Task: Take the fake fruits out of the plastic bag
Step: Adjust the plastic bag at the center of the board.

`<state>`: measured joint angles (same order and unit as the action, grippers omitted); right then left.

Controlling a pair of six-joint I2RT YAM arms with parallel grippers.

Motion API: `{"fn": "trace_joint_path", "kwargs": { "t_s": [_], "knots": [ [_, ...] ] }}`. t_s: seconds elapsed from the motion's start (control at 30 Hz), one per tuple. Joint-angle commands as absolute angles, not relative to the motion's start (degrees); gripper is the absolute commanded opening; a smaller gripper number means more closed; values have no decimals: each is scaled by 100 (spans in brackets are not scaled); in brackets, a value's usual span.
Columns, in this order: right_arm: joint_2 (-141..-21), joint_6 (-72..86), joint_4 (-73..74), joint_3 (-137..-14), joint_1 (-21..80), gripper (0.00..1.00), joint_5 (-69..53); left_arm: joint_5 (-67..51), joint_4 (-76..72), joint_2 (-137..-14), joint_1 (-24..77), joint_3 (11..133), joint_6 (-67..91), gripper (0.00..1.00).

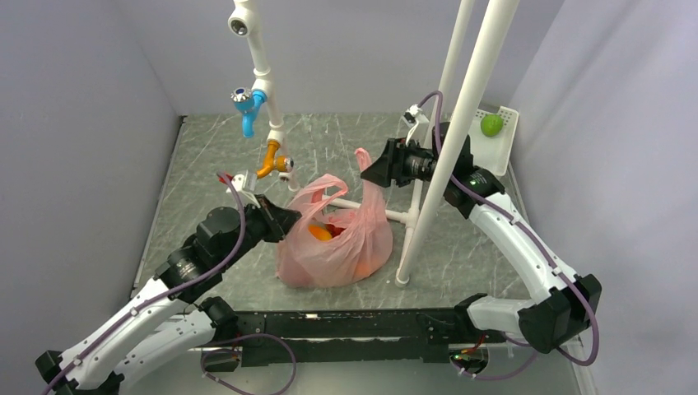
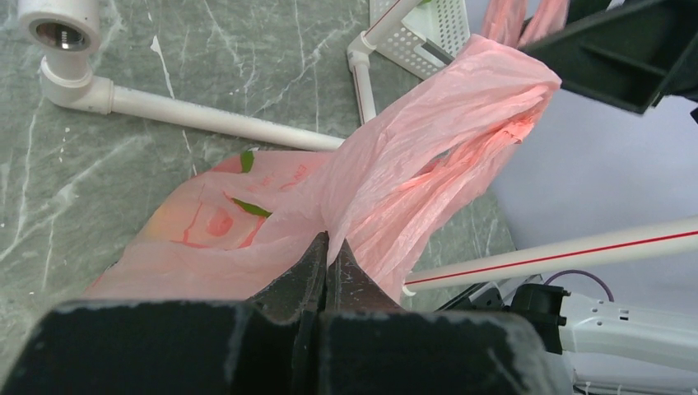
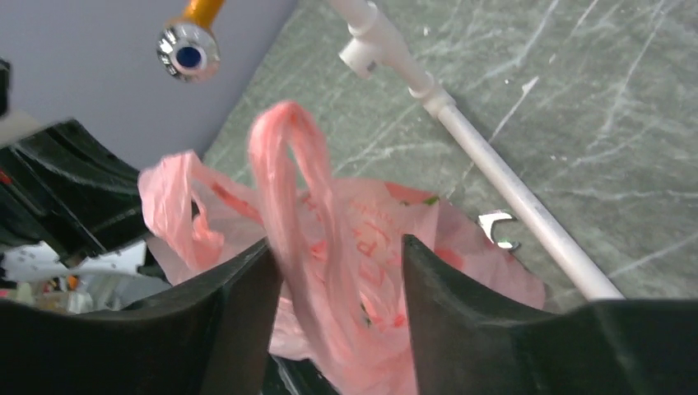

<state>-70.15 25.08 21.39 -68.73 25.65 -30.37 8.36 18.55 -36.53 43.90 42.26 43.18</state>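
The pink plastic bag (image 1: pixel 337 243) sits mid-table with its mouth up. Inside it show an orange fake fruit (image 1: pixel 319 233) and a bit of red (image 1: pixel 334 228); the others are hidden by the film. My left gripper (image 1: pixel 286 222) is at the bag's left rim, shut on a fold of the bag (image 2: pixel 411 156), with its tips (image 2: pixel 332 244) pinching the film. My right gripper (image 1: pixel 368 173) hovers at the bag's right side, open. The bag's raised loop handle (image 3: pixel 284 164) hangs between its fingers, close to the left finger (image 3: pixel 247 288). The right gripper (image 3: pixel 337 243) does not clamp it.
A white pipe frame stands over the table, with an upright (image 1: pixel 449 156) just right of the bag and a floor pipe (image 3: pixel 510 189) behind it. Blue (image 1: pixel 247 107) and orange (image 1: pixel 276 160) taps hang above the bag's left. A white basket (image 1: pixel 504 152) holds a green fruit (image 1: pixel 492 125) at the back right.
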Motion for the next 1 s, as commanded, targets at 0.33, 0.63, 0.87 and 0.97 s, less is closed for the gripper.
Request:
{"fn": "trace_joint_path", "kwargs": {
  "t_s": [0.33,0.63,0.87,0.97],
  "knots": [
    [-8135,3777,-774,-8366,1776,0,-4458,1605,2135,-3646,4345,5044,4201,0],
    [-8074,3711,-1455,-8399,1723,0,-5280,1737,1982,-3816,4330,5170,4003,0],
    [-6400,2871,371,-5638,1724,4,-3809,1114,1608,-3672,4318,4292,4411,0],
    [-5647,2522,1618,-5104,1720,10,-3038,846,1599,-3699,4308,4183,4456,0]
  ]
}}
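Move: The plastic bag's right handle stands between the right hand's open fingers, practically at the hand point; from the left hand, which still grips the bag's left rim, it is about 9 cm ahead, 13 cm to the right and 3 cm higher. From the right hand, the left handle loop is some 8 cm left and 2 cm back, level in height, and the fruits lie about 12 cm back, 9 cm left and 17 cm below. Right fingers pinch right handle, swing about 15 cm up and forward, then back down; left bobs, still gripping. ##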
